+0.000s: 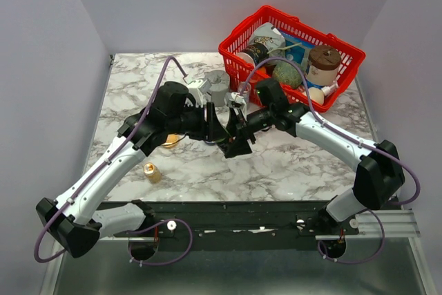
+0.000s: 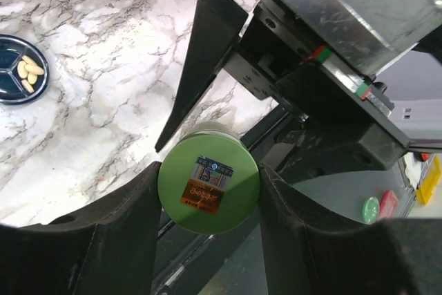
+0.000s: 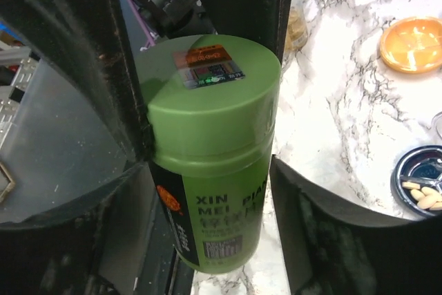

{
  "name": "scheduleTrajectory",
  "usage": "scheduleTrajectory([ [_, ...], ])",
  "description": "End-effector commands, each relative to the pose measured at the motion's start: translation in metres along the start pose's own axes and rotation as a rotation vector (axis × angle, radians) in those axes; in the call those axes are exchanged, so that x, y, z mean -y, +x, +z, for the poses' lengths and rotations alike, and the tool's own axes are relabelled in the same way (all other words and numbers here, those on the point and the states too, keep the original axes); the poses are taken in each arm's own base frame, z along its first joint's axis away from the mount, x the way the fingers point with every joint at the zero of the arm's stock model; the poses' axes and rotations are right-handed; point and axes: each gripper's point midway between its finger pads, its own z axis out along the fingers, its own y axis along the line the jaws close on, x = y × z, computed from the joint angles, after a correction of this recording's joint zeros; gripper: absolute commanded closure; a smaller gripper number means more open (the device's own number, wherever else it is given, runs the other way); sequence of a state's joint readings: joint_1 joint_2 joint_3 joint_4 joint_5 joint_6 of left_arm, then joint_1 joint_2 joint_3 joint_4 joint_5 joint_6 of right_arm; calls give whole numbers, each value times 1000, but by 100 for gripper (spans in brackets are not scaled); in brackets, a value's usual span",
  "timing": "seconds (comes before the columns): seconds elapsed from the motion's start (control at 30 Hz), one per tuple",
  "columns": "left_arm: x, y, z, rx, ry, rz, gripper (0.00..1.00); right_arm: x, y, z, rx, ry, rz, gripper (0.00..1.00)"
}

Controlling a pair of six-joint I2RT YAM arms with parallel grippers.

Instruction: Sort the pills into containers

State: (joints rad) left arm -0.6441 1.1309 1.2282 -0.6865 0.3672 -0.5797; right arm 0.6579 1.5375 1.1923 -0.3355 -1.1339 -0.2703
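A green pill bottle (image 3: 214, 170) with a stickered green cap (image 2: 208, 184) hangs over the table's middle, where both arms meet. My left gripper (image 2: 209, 188) is shut on the cap, a finger pressing each side. The bottle's body lies between the jaws of my right gripper (image 3: 210, 205), which is open, with a gap showing at its right finger (image 3: 318, 233). The dark blue container (image 2: 21, 77) holds several pale oblong pills (image 3: 423, 195). The orange container (image 3: 413, 45) lies further off, mostly hidden under the left arm in the top view (image 1: 171, 141).
A red wire basket (image 1: 343, 74) full of jars and bottles stands at the back right. A grey notched round block (image 1: 217, 88) sits just behind the grippers. A small amber bottle (image 1: 151, 170) stands near the left arm, toward the front edge.
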Motion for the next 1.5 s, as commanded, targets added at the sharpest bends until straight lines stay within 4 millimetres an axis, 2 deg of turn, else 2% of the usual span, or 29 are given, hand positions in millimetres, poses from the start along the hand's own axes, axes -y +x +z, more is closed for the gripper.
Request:
scheduleTrajectory([
  [0.0, -9, -1, -14, 35, -17, 23, 100, 3, -9, -3, 8, 31, -49, 13],
  [0.13, -23, 2, -18, 42, -51, 19, 100, 4, -10, -5, 10, 43, -58, 4],
  [0.23, -41, 0, -24, 55, -111, 23, 100, 9, -11, -10, 10, 73, -62, 1],
  [0.37, -84, -4, -35, 82, -285, 29, 100, 21, -13, -23, 9, 152, -91, 0],
  [0.4, -100, -7, -40, 102, -358, 19, 100, 23, -13, -25, 10, 160, -92, 0],
  [0.47, -117, -14, -47, 132, -446, 22, 100, 27, -16, -33, 20, 184, -97, 0],
  [0.6, -158, -37, -72, 257, -685, 66, 100, 31, -18, -42, 29, 212, -104, 0],
  [0.63, -177, -40, -83, 290, -786, 55, 100, 32, -17, -44, 29, 216, -101, 0],
  [0.7, -196, -53, -95, 358, -871, 60, 100, 32, -18, -45, 31, 218, -107, 0],
  [0.77, -223, -57, -112, 406, -970, 23, 100, 32, -17, -45, 30, 219, -105, 0],
  [0.8, -231, -67, -116, 451, -994, 20, 100, 32, -19, -45, 32, 220, -111, 0],
  [0.83, -244, -65, -120, 450, -1034, 23, 100, 32, -19, -46, 33, 219, -110, 0],
  [0.87, -264, -66, -135, 478, -1110, -17, 100, 32, -18, -45, 31, 219, -109, 0],
  [0.9, -276, -74, -136, 507, -1124, -28, 100, 32, -18, -45, 32, 218, -111, 0],
  [0.97, -303, -71, -139, 512, -1145, -83, 100, 32, -18, -46, 32, 219, -112, 0],
  [1.0, -329, -71, -150, 529, -1179, -142, 100, 31, -18, -45, 32, 216, -114, 0],
  [1.07, -350, -68, -149, 531, -1176, -204, 100, 31, -18, -46, 33, 218, -115, 0],
  [1.1, -368, -64, -145, 512, -1177, -241, 100, 32, -18, -46, 32, 218, -115, 0],
  [1.2, -390, -65, -137, 501, -1195, -276, 100, 30, -19, -46, 34, 215, -118, 0],
  [1.47, -421, -68, -140, 515, -1208, -337, 100, 31, -16, -44, 31, 206, -111, 0],
])
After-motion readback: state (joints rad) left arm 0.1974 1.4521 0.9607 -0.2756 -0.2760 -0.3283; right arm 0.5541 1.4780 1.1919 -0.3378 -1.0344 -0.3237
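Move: The left hand holds the green bottle by its lid. The bare table spot near the left edge lies about 17 cm ahead, 37 left and 25 below. Counted from that hand, at the same depth, the blue tray is roughly 21 cm ahead and 20 left, the orange dish 14 ahead and 21 left, and the dark blue dish 15 ahead and 4 left. The right hand has the bottle's body between its fingers. Sweeping left about 37 cm, and forward and down some 17 cm each, the left hand keeps its grip and carries the green bottle towards the bare left edge, speeding up midway and sinking most steeply late, then easing; its fingers swing counter-clockwise from rightward to forward-left. The right hand opens fully, releasing the bottle, shifts some 5 cm forward and slightly right, then waits. ##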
